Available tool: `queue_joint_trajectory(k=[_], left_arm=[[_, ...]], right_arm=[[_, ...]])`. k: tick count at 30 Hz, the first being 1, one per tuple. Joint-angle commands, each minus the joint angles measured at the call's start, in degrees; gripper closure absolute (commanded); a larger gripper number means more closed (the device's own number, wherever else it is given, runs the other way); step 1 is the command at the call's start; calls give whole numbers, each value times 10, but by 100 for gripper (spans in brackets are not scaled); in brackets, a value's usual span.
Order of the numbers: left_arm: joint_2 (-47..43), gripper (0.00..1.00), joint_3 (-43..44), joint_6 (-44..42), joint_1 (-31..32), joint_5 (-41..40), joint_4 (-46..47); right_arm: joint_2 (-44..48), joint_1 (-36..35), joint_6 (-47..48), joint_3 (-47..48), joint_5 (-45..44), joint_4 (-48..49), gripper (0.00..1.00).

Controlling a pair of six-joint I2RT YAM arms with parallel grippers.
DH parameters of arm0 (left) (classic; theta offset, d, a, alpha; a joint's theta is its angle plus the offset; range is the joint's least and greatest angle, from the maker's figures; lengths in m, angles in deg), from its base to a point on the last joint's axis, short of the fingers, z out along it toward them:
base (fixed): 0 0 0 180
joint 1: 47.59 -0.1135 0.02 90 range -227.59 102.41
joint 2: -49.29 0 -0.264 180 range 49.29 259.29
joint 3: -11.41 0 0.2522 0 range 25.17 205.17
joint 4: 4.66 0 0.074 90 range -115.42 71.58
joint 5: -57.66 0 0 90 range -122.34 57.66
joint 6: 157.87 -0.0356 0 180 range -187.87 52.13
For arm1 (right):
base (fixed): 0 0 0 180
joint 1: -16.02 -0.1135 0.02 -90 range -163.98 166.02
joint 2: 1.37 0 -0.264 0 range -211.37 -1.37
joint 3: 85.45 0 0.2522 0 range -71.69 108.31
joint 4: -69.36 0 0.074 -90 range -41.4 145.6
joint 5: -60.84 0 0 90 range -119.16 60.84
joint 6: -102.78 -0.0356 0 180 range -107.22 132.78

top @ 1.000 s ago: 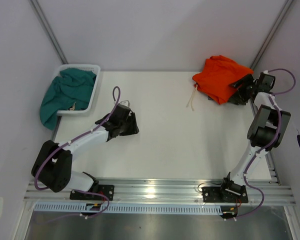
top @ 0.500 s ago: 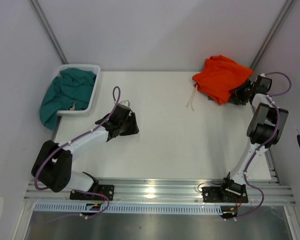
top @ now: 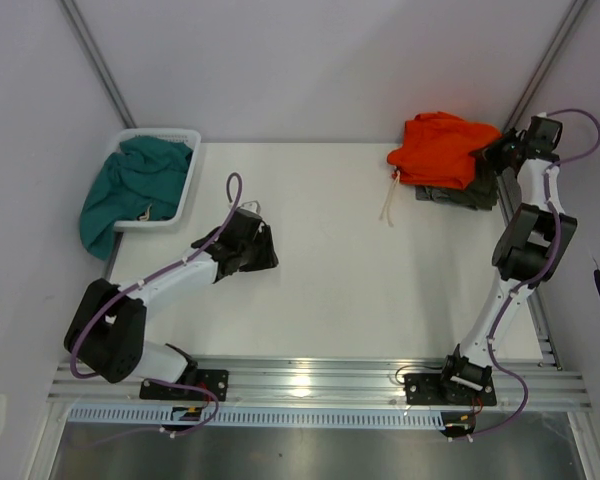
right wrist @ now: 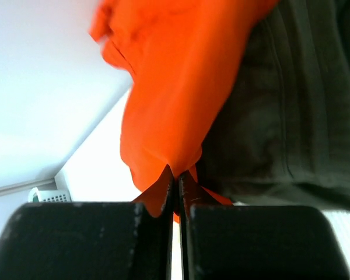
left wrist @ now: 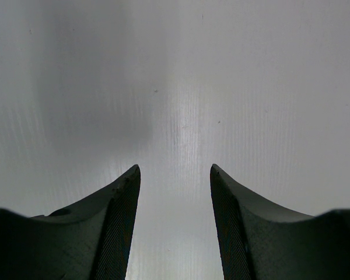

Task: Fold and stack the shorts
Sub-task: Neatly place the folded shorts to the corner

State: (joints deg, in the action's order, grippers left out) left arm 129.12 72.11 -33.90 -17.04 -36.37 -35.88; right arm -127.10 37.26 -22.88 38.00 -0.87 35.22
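The bright orange shorts [top: 435, 148] lie bunched at the table's far right, over a dark olive-green garment [top: 455, 192]. Their white drawstring [top: 388, 205] trails onto the table. My right gripper [top: 495, 155] is at the shorts' right edge, raised near the back corner. In the right wrist view it [right wrist: 176, 170] is shut, pinching a fold of the orange shorts [right wrist: 181, 76], with the olive garment [right wrist: 291, 116] to the right. My left gripper [top: 265, 250] rests left of centre. In the left wrist view it [left wrist: 175, 169] is open over bare table, holding nothing.
A white basket [top: 185, 185] stands at the far left corner with a teal garment [top: 130, 185] spilling over its left side. The enclosure's walls and a slanted frame post [top: 540, 80] stand close behind my right arm. An aluminium rail [top: 310, 380] runs along the near edge.
My right gripper has shut on the orange shorts' edge and lifted toward the back right, drawing the fabric off the olive garment. The left arm has not moved.
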Motion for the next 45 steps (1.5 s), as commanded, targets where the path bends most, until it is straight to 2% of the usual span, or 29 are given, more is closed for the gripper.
queue_joint_trajectory(k=[1,3,12,19,27,45], left_arm=[[6,45,17,-13,4,8,11],[8,45,15,-13,4,8,11],[13,45,18,-12,5,8,11],[20,45,24,-14,5,16,10],[12,45,28,-16,5,6,-1],[16,45,43,-22,6,7,-11]], right_arm=[[-47,13,30,111,-11,-98,100],[-81,18,33,169,-6,-127,100],[-84,49,41,209,-14,-166,100],[-74,86,45,149,-22,-157,100],[-89,89,54,213,-74,-200,100],[-129,86,86,222,-169,-198,100]])
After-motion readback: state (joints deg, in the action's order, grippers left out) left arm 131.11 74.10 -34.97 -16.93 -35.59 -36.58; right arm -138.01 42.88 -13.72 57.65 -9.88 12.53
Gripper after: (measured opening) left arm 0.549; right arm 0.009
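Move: The right gripper already pinches the right edge of the orange shorts. The dark folded pile they go on is centred about 3 cm ahead, 4 cm left and 12 cm below it. The bulk of the orange shorts lies some 10 cm left, 3 cm ahead and 7 cm below; the metal rail is level with the hand and roughly 11 cm right, 14 cm down. From the left gripper the dark pile is about 31 cm ahead, 52 cm right and 4 cm lower. Keep the right fingers shut on the edge of the orange shorts and carry it a further 2 cm forward and up, already easing right. Then draw it right, back and down towards the near right corner of the dark pile and the rail, ending about 8 cm right and 4 cm lower than the start, the fingers tipping some 15 degrees further down. ##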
